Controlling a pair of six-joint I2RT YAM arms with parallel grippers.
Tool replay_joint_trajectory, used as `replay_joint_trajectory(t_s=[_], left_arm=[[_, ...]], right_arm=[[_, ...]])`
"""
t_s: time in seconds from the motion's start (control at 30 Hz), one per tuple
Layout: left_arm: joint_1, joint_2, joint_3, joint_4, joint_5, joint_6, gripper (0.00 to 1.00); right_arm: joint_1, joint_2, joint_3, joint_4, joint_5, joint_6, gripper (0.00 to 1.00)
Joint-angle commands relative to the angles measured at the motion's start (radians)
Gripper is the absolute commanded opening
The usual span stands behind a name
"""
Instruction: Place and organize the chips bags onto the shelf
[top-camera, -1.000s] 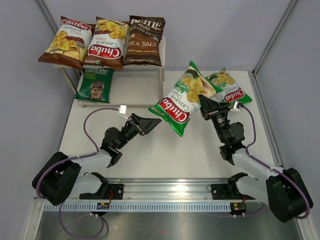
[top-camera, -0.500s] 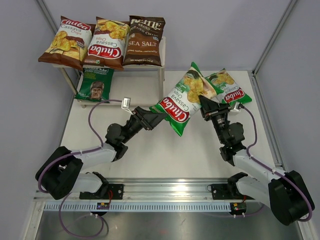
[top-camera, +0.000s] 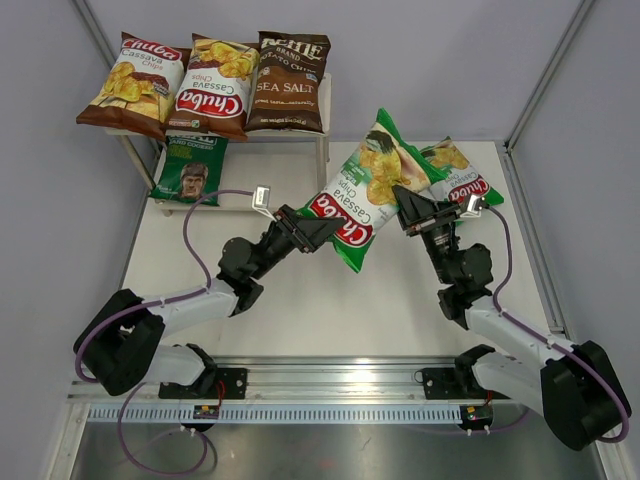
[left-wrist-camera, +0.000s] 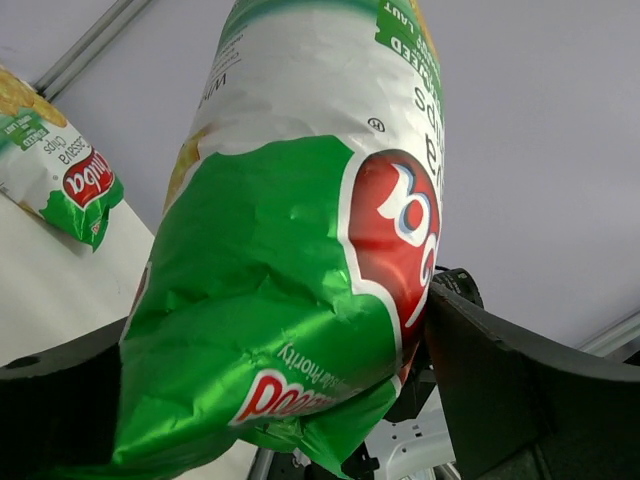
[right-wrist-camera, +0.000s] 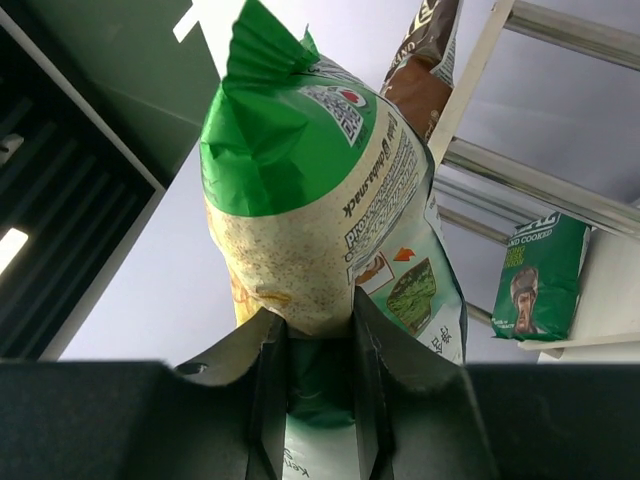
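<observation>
A green Chuba Cassava bag (top-camera: 362, 188) hangs tilted in the air right of the shelf (top-camera: 272, 182). My right gripper (top-camera: 404, 204) is shut on its right edge; in the right wrist view (right-wrist-camera: 312, 330) the bag (right-wrist-camera: 300, 200) rises from between the fingers. My left gripper (top-camera: 316, 231) is open, and the bag's lower end (left-wrist-camera: 290, 300) lies between its wide jaws (left-wrist-camera: 280, 325). A second green Chuba bag (top-camera: 462, 176) lies on the table behind; it also shows in the left wrist view (left-wrist-camera: 62, 170). The top board holds two brown Chuba bags (top-camera: 135, 85) (top-camera: 215, 92) and the Kettle bag (top-camera: 290, 85). The dark green face bag (top-camera: 190, 170) is on the lower board.
The lower board is bare right of the face bag. The shelf's metal legs (right-wrist-camera: 520, 180) show in the right wrist view, with the face bag (right-wrist-camera: 535, 275) and the Kettle bag (right-wrist-camera: 432, 55). Grey walls enclose the white table (top-camera: 330, 300).
My left gripper has reached forward and right until the held bag's lower end is between its jaws. The right gripper has lifted the bag slightly.
</observation>
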Motion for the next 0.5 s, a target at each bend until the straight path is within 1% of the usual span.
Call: replay_joint_trajectory(t_s=[0.0, 0.03, 0.07, 0.13, 0.17, 0.2, 0.23, 0.27, 0.3, 0.33, 0.37, 0.4, 0.43, 0.47], left_arm=[[-0.012, 0.001, 0.049, 0.106, -0.017, 0.035, 0.77], [-0.012, 0.0, 0.048, 0.116, -0.014, 0.037, 0.72], [-0.012, 0.0, 0.045, 0.139, -0.004, 0.042, 0.61], [-0.012, 0.0, 0.034, 0.171, 0.015, 0.046, 0.54], [-0.012, -0.002, 0.028, 0.196, 0.027, 0.051, 0.51], [-0.012, -0.005, 0.02, 0.207, 0.035, 0.054, 0.44], [-0.012, -0.011, 0.006, 0.213, 0.041, 0.06, 0.42], [-0.012, -0.016, 0.0, 0.216, 0.053, 0.074, 0.39], [-0.012, -0.022, -0.009, 0.213, 0.058, 0.08, 0.33], [-0.01, -0.028, -0.017, 0.212, 0.064, 0.086, 0.31], [-0.009, -0.042, -0.031, 0.207, 0.072, 0.103, 0.29], [-0.009, -0.046, -0.037, 0.202, 0.091, 0.112, 0.28], [-0.002, -0.054, -0.04, 0.193, 0.105, 0.121, 0.24], [-0.001, -0.069, -0.044, 0.178, 0.136, 0.14, 0.23]], right_arm=[[0.038, -0.035, 0.024, 0.053, -0.122, -0.039, 0.13], [0.039, -0.041, 0.023, 0.05, -0.127, -0.048, 0.16], [0.039, -0.052, 0.02, 0.038, -0.134, -0.062, 0.18], [0.039, -0.066, 0.007, 0.026, -0.141, -0.076, 0.21], [0.039, -0.082, 0.001, 0.013, -0.141, -0.099, 0.27], [0.039, -0.093, -0.008, 0.0, -0.142, -0.111, 0.32], [0.039, -0.105, -0.01, -0.016, -0.142, -0.126, 0.37], [0.041, -0.136, -0.008, -0.063, -0.145, -0.16, 0.53], [0.038, -0.154, -0.006, -0.089, -0.159, -0.186, 0.59], [0.039, -0.174, -0.005, -0.124, -0.165, -0.212, 0.64], [0.039, -0.22, 0.0, -0.211, -0.171, -0.27, 0.68], [0.039, -0.245, 0.012, -0.258, -0.19, -0.301, 0.75], [0.039, -0.295, 0.018, -0.299, -0.199, -0.333, 0.79], [0.039, -0.32, 0.024, -0.386, -0.22, -0.39, 0.82]])
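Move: Just ahead of the left hand hangs the green Chuba bag, its lower-left end already between the open fingers; its middle lies some 6 cm ahead, 7 cm right and 3 cm above. From the right hand, still gripping it, the middle is about 5 cm left and 1 cm ahead, at the same height. The Sea Salt bag on the upper shelf stands roughly 25 cm ahead of the left hand, 8 cm left and 8 cm higher. Closing on the lower end of the green Chuba bag, the left hand pinches it and then eases back about 2 cm, rising slightly, fingers tipping up a little. The right hand draws back some 4 cm and rises slightly, rolling about 10 degrees with its left side dipping, and opens its fingers wide to let go once the left grip is taking hold. ##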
